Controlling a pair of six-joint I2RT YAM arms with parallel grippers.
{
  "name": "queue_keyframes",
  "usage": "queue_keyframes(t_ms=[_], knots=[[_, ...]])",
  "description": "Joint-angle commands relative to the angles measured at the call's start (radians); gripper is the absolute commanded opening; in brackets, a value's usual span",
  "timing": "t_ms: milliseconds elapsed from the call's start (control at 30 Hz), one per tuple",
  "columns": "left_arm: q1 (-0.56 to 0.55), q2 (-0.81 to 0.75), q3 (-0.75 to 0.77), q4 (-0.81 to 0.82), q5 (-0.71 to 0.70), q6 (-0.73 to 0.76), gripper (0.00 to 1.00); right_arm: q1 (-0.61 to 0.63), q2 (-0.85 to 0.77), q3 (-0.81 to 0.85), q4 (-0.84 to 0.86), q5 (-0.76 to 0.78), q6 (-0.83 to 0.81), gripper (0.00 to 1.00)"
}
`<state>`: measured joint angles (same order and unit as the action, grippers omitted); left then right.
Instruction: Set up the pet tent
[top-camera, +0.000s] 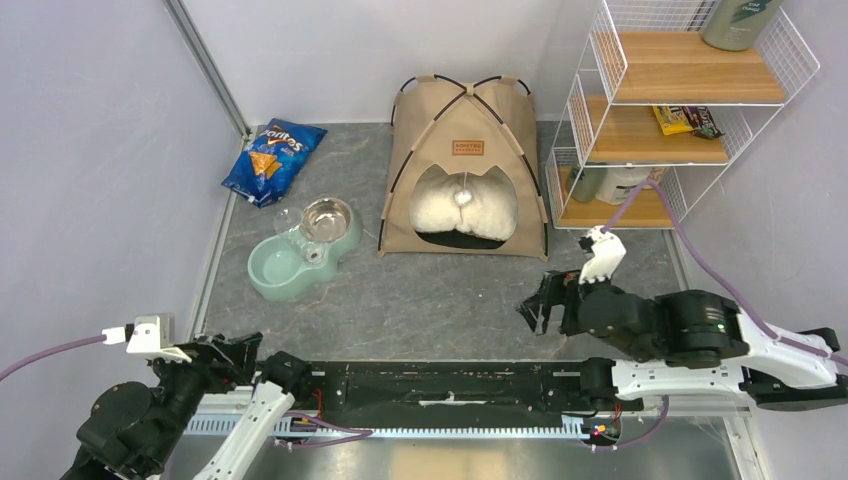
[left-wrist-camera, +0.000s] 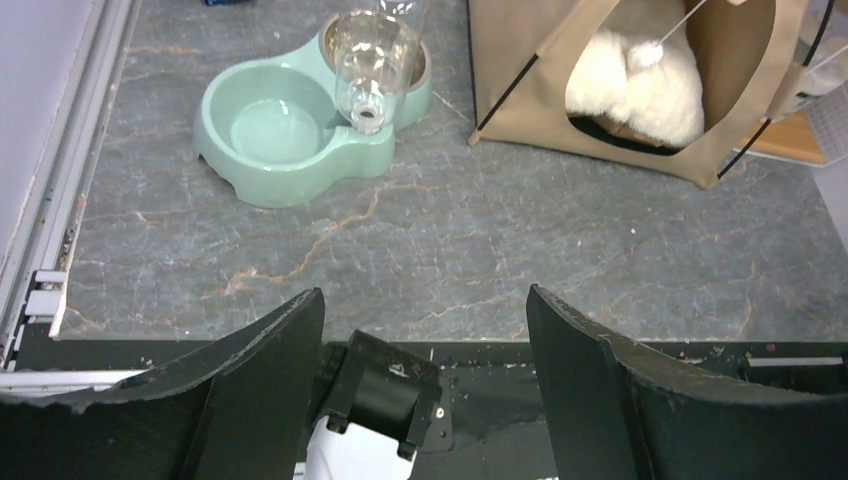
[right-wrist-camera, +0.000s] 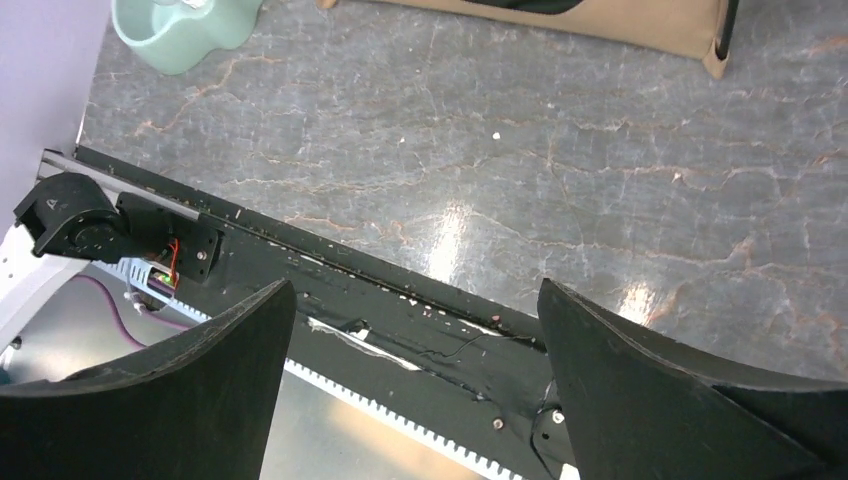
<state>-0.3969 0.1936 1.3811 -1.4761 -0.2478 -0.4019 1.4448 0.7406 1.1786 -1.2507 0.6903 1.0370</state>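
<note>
The tan pet tent (top-camera: 465, 170) stands upright at the back middle of the table, black poles crossing over its top, a brown label above its arched doorway. A fluffy white pillow (top-camera: 465, 210) lies inside. The left wrist view shows the pet tent (left-wrist-camera: 520, 80) at upper right; the right wrist view catches only the pet tent's (right-wrist-camera: 640, 18) bottom edge. My left gripper (top-camera: 235, 352) is open and empty at the near left. My right gripper (top-camera: 538, 305) is open and empty at the near right, well short of the tent.
A mint-green pet feeder (top-camera: 300, 255) with a steel bowl and clear bottle sits left of the tent. A blue chip bag (top-camera: 272, 160) lies at the back left. A white wire shelf (top-camera: 660, 110) with wooden boards stands right of the tent. A black rail (top-camera: 440, 385) spans the near edge.
</note>
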Motion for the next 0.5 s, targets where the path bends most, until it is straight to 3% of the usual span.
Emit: queue_keyframes(t_ms=[0,233,467], knots=[[0.002,-0.009,-0.011,-0.030,0.030,-0.031,0.80,0.008,-0.051,0.034,0.027,0.046,-0.106,0.97],[0.002,-0.018,-0.007,-0.036,0.011,-0.034,0.80,0.008,-0.050,0.150,0.057,0.079,-0.251,0.97],[0.003,-0.028,-0.008,-0.049,0.002,-0.048,0.80,0.008,-0.082,0.143,0.140,0.023,-0.316,0.97]])
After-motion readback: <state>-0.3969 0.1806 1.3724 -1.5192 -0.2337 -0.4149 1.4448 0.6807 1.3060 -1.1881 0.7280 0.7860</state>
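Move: The right hand is empty and clear of everything. The pet tent's middle lies about 42 cm ahead, 14 cm to its left and 10 cm lower, with the cushion inside some 7 cm nearer. The green feeder is roughly 27 cm ahead and 46 cm left, about 24 cm down; the wire shelf stands some 38 cm ahead and 17 cm right. From the left hand the tent is about 49 cm ahead, 36 cm right and 15 cm lower. Lift the open, empty right gripper about 6 cm, almost straight up over the bare floor in front of the tent, letting it ease only a little to the right at first. Tip the fingers up some 10 degrees as it rises, slow towards the end, keep the jaws wide open and touch nothing. ##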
